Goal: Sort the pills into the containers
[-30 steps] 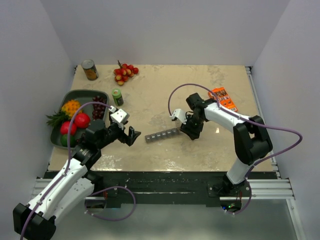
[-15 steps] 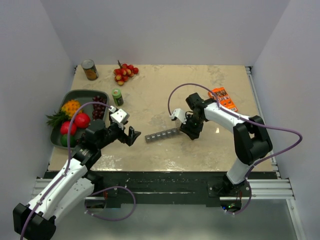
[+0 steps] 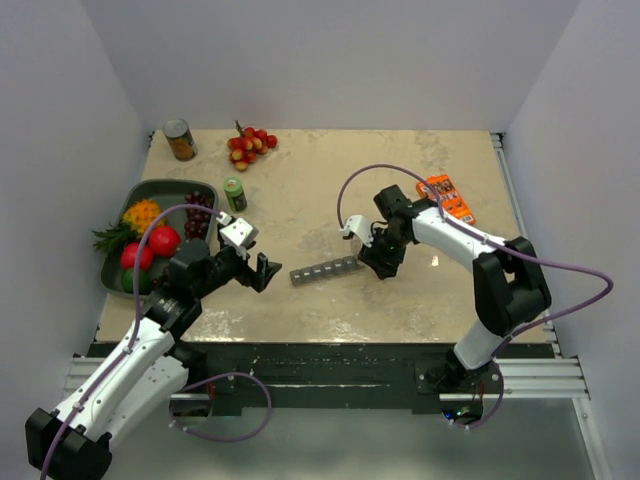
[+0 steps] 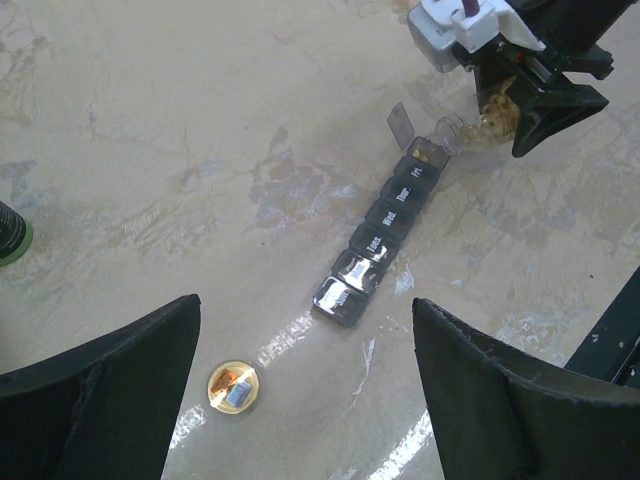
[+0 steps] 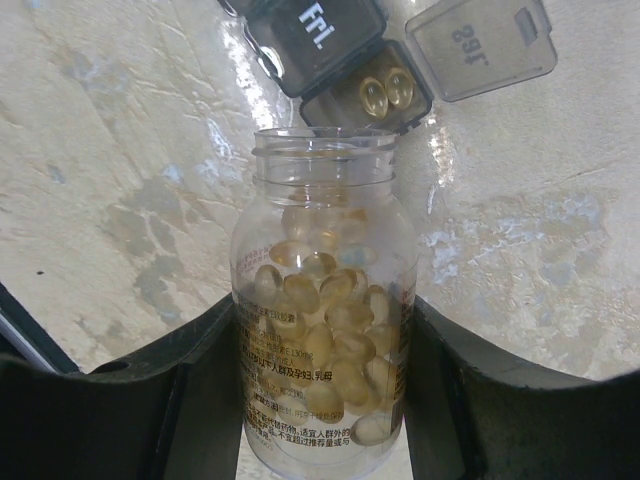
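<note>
The dark-grey container strip [image 3: 325, 270] lies mid-table; it also shows in the left wrist view [image 4: 385, 240] and the right wrist view [image 5: 310, 30]. Its end compartment by "Fri." stands open with its lid [image 5: 480, 45] flipped back, and two pills [image 5: 385, 93] lie inside. My right gripper [image 3: 383, 262] [image 5: 325, 400] is shut on the clear uncapped bottle [image 5: 325, 350] [image 4: 480, 125]. The bottle is tilted with its mouth at the open compartment and holds a mass of yellowish pills [image 5: 330, 330]. My left gripper [image 3: 265, 272] [image 4: 305, 400] is open and empty, left of the strip.
A small gold cap [image 4: 233, 386] lies on the table between my left fingers. A green-capped bottle [image 3: 235, 194], a dark fruit tray [image 3: 150, 188], a tin can [image 3: 180, 140] and red-yellow berries [image 3: 250, 145] are at the back left. An orange packet [image 3: 445, 197] lies at the right.
The right arm's elbow has shifted slightly to the right; the bottle stays at the strip's open end. The left arm has not moved.
</note>
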Controlling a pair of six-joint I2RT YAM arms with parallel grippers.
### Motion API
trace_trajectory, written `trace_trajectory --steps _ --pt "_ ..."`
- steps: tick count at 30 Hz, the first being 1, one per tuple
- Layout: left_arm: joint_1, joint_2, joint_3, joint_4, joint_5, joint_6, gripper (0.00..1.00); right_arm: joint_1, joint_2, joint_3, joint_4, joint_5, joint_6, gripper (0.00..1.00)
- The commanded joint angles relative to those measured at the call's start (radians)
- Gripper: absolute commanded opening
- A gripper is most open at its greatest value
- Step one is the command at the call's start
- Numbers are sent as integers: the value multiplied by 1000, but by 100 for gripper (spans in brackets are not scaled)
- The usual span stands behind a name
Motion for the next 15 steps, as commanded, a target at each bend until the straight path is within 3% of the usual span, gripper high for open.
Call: trace_trajectory --steps 1,15 --pt "3 -2 25 26 -16 10 91 6 -107 -24 56 -91 28 0" --pt "3 21 60 -150 -190 -387 91 6 -392 -27 213 -395 141 0"
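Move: The open Saturday compartment of the pillbox lies about 5 cm to the right hand's left, 2 cm ahead and 4 cm below; the orange packet is 14 cm to this hand's right, 13 cm ahead. A small round lid lies some 18 cm below the left hand and 2 cm ahead; from that hand, the pillbox's Sunday end is 6 cm right and 2 cm ahead, the green can 7 cm left and 17 cm ahead. Right hand lifts the held bottle some 9 cm and leftward from the pillbox; left dips, tilting down. ##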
